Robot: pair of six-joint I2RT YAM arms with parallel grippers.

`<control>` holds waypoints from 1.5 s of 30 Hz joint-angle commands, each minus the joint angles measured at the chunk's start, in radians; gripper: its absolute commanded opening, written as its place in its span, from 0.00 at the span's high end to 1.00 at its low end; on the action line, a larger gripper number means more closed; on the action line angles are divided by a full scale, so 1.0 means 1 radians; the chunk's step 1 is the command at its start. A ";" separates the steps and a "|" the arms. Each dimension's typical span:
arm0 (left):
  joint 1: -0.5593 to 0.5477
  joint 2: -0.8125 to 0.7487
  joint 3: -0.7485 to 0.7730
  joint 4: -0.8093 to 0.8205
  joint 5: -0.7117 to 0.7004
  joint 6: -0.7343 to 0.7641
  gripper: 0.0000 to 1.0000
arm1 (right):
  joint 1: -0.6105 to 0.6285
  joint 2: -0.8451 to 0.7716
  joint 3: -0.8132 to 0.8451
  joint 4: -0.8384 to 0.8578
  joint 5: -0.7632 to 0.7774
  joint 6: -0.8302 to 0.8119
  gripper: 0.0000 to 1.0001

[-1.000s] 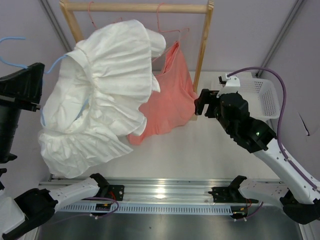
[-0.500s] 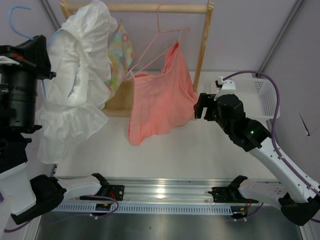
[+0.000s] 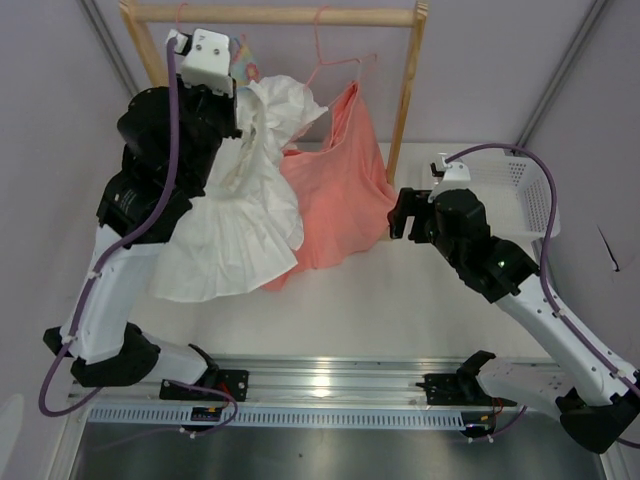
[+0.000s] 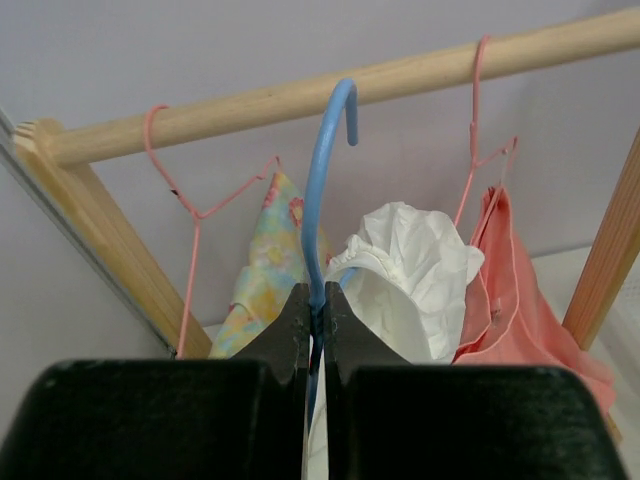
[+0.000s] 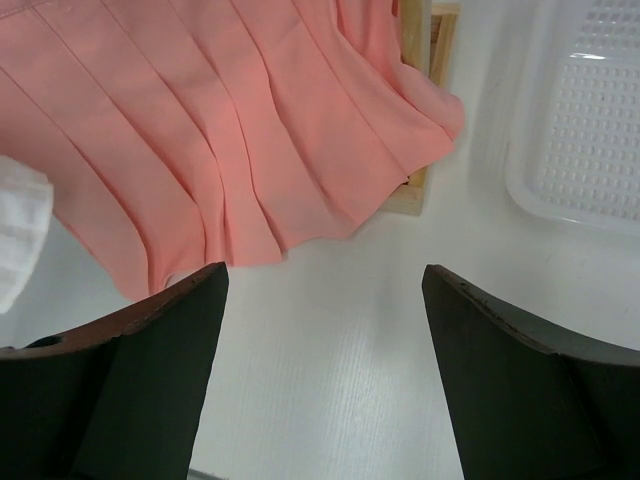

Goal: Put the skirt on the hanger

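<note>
My left gripper (image 4: 318, 302) is shut on the neck of the light blue hanger (image 4: 322, 190). The hanger's hook reaches up to the wooden rail (image 4: 250, 105); whether it rests on the rail I cannot tell. The white skirt (image 3: 235, 215) hangs from the hanger below my raised left arm (image 3: 165, 150), its ruffled hem spread over the table. In the left wrist view the skirt (image 4: 410, 265) bunches just right of the jaws. My right gripper (image 3: 400, 215) stands open and empty over the table (image 5: 330, 330), beside the salmon garment's hem.
The rail carries pink hangers (image 4: 185, 205), a floral garment (image 4: 262, 275) left of the skirt and a salmon garment (image 3: 345, 185) to its right. The rack's right post (image 3: 408, 95) stands behind the right gripper. A white basket (image 3: 530, 195) sits at the far right.
My left arm swung from the far left up to the rack, bringing the hanger and skirt in between the floral and salmon garments. The right arm barely moved.
</note>
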 commanded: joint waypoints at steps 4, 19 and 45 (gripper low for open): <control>0.123 0.059 0.190 -0.127 0.331 -0.105 1.00 | -0.015 -0.052 -0.020 0.004 -0.013 -0.009 0.15; 0.440 0.201 0.209 -0.093 0.443 -0.187 1.00 | -0.037 -0.017 -0.025 0.011 -0.020 -0.033 0.15; 0.561 0.447 0.285 0.201 0.718 -0.383 1.00 | -0.052 0.072 -0.012 0.042 -0.039 -0.047 0.16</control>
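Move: The left hand has the blue hanger with the white skirt hanging below, its hook standing above the fingers. The free stretch of rack bar lies about 24 cm ahead, 3 cm to the left and near hand height. On that bar, the left pink hanger's hook is about 24 cm ahead and 11 cm left, the right one's 24 cm ahead and 14 cm right. From the right hand, the stretch is roughly 27 cm ahead, 35 cm left and 25 cm up. Keeping its pinch on the blue hanger, the left hand carries hanger and skirt about 18 cm forward towards the bar between the two pink hangers, sinking some 6 cm, swinging out to its left by about 9 cm and then coming half of that back, while the wrist tips down, rolls left side down and ends turned clockwise, each by about 10 degrees. The empty right hand, its fingers still wide open, sinks about 4 cm in front of the salmon cloth, easing slightly forward. ##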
